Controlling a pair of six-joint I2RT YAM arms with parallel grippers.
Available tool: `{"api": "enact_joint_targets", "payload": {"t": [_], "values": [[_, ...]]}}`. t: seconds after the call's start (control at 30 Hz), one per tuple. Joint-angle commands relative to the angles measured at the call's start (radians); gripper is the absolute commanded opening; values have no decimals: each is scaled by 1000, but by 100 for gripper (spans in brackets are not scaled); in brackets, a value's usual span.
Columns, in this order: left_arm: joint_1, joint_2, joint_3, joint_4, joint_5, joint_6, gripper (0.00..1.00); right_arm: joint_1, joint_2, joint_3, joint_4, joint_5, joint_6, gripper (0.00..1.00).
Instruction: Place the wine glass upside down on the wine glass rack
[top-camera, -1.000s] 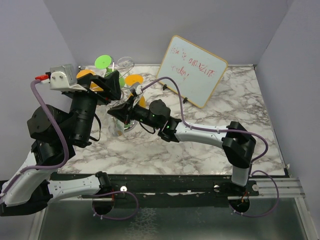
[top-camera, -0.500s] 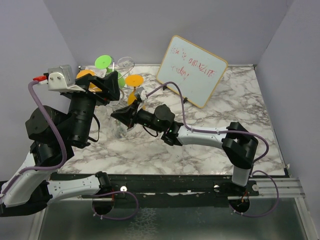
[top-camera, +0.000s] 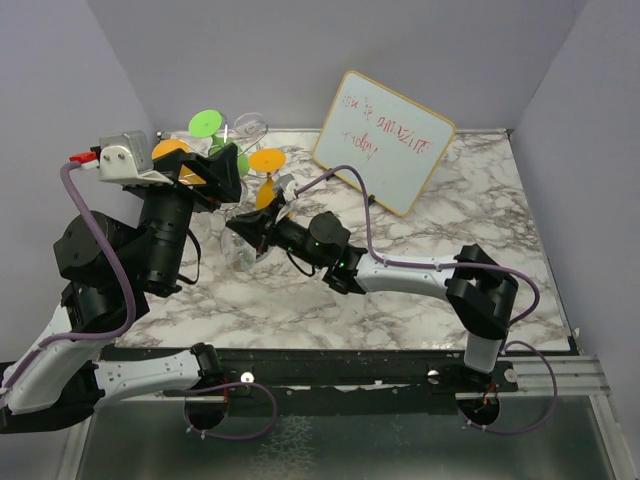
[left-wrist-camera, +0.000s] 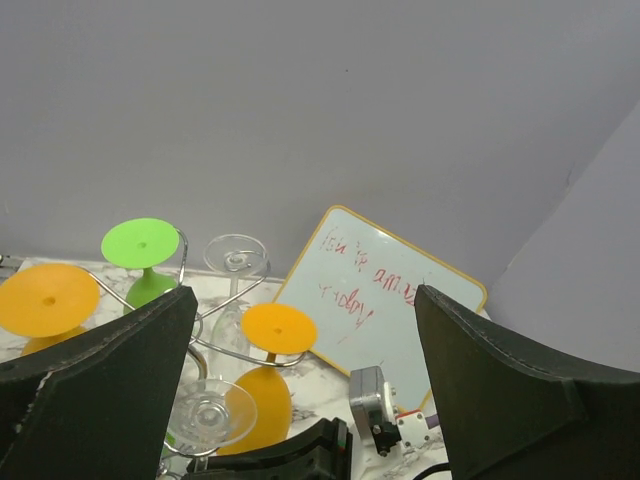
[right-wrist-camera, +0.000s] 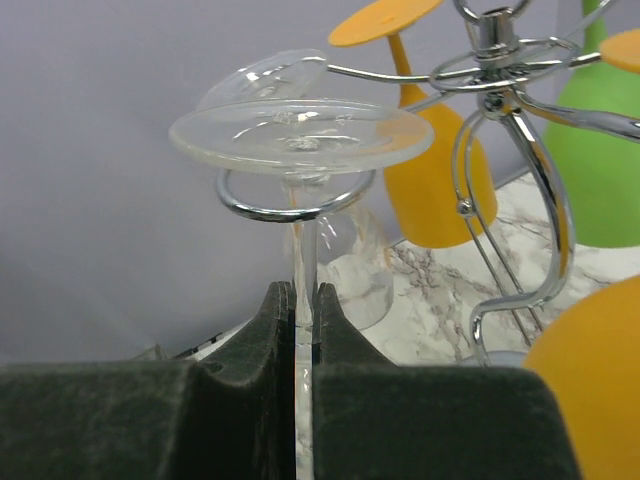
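The wine glass (right-wrist-camera: 300, 135) is clear and hangs upside down, its foot just over a loop of the wine glass rack (right-wrist-camera: 495, 60). The stem runs down through that loop. My right gripper (right-wrist-camera: 303, 295) is shut on the stem below the loop. In the top view this gripper (top-camera: 250, 231) sits at the rack's (top-camera: 243, 205) near side, with the glass bowl (top-camera: 238, 258) beneath it. My left gripper (top-camera: 222, 166) hovers high over the rack's left side, open and holding nothing. Its wrist view looks out across the rack toward the back wall.
Orange glasses (right-wrist-camera: 435, 170) and a green glass (right-wrist-camera: 600, 170) hang upside down on other arms, and another clear glass (left-wrist-camera: 237, 255) hangs at the back. A whiteboard (top-camera: 385, 140) leans at the back right. Grey walls close in behind and to the left.
My right wrist drew a little toward the near right, with the glass still gripped by its stem at the rack. The left arm has hardly moved.
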Motion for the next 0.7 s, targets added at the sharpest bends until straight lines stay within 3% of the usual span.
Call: {"api": "enact_joint_targets", "payload": {"t": [0.0, 0.27, 0.47, 0.67], "values": [[-5, -8, -7, -28, 8, -9, 91, 3, -23, 22, -45, 92, 7, 5], [-5, -20, -12, -48, 14, -28, 91, 3, -9, 17, -62, 105, 23, 18], [-5, -41, -18, -83, 17, -51, 91, 3, -48, -34, -42, 110, 39, 41], [-5, -65, -29, -132, 21, -72, 91, 3, -134, -109, -63, 75, 30, 55]]}}
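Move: The right hand holds the upside-down clear wine glass by its stem, with the open rack ring around that stem about 4 cm above the hand. The orange glass hangs some 6 cm ahead and 6 cm to the right, at about hand height. The rack's centre post is roughly 8 cm ahead and 2 cm left, 5 cm up. A second clear glass hangs about 11 cm left and 2 cm ahead. From the left hand the ring is about 12 cm ahead, 7 cm left and 21 cm below. The right fingers let go of the clear glass's stem, opening from nearly shut to about half wide. The hand first nudges about 1 cm forward while sinking, then backs off to its right, away from the stem and still sinking, to end not quite 2 cm lower and as far right, with barely any turn of the wrist. ##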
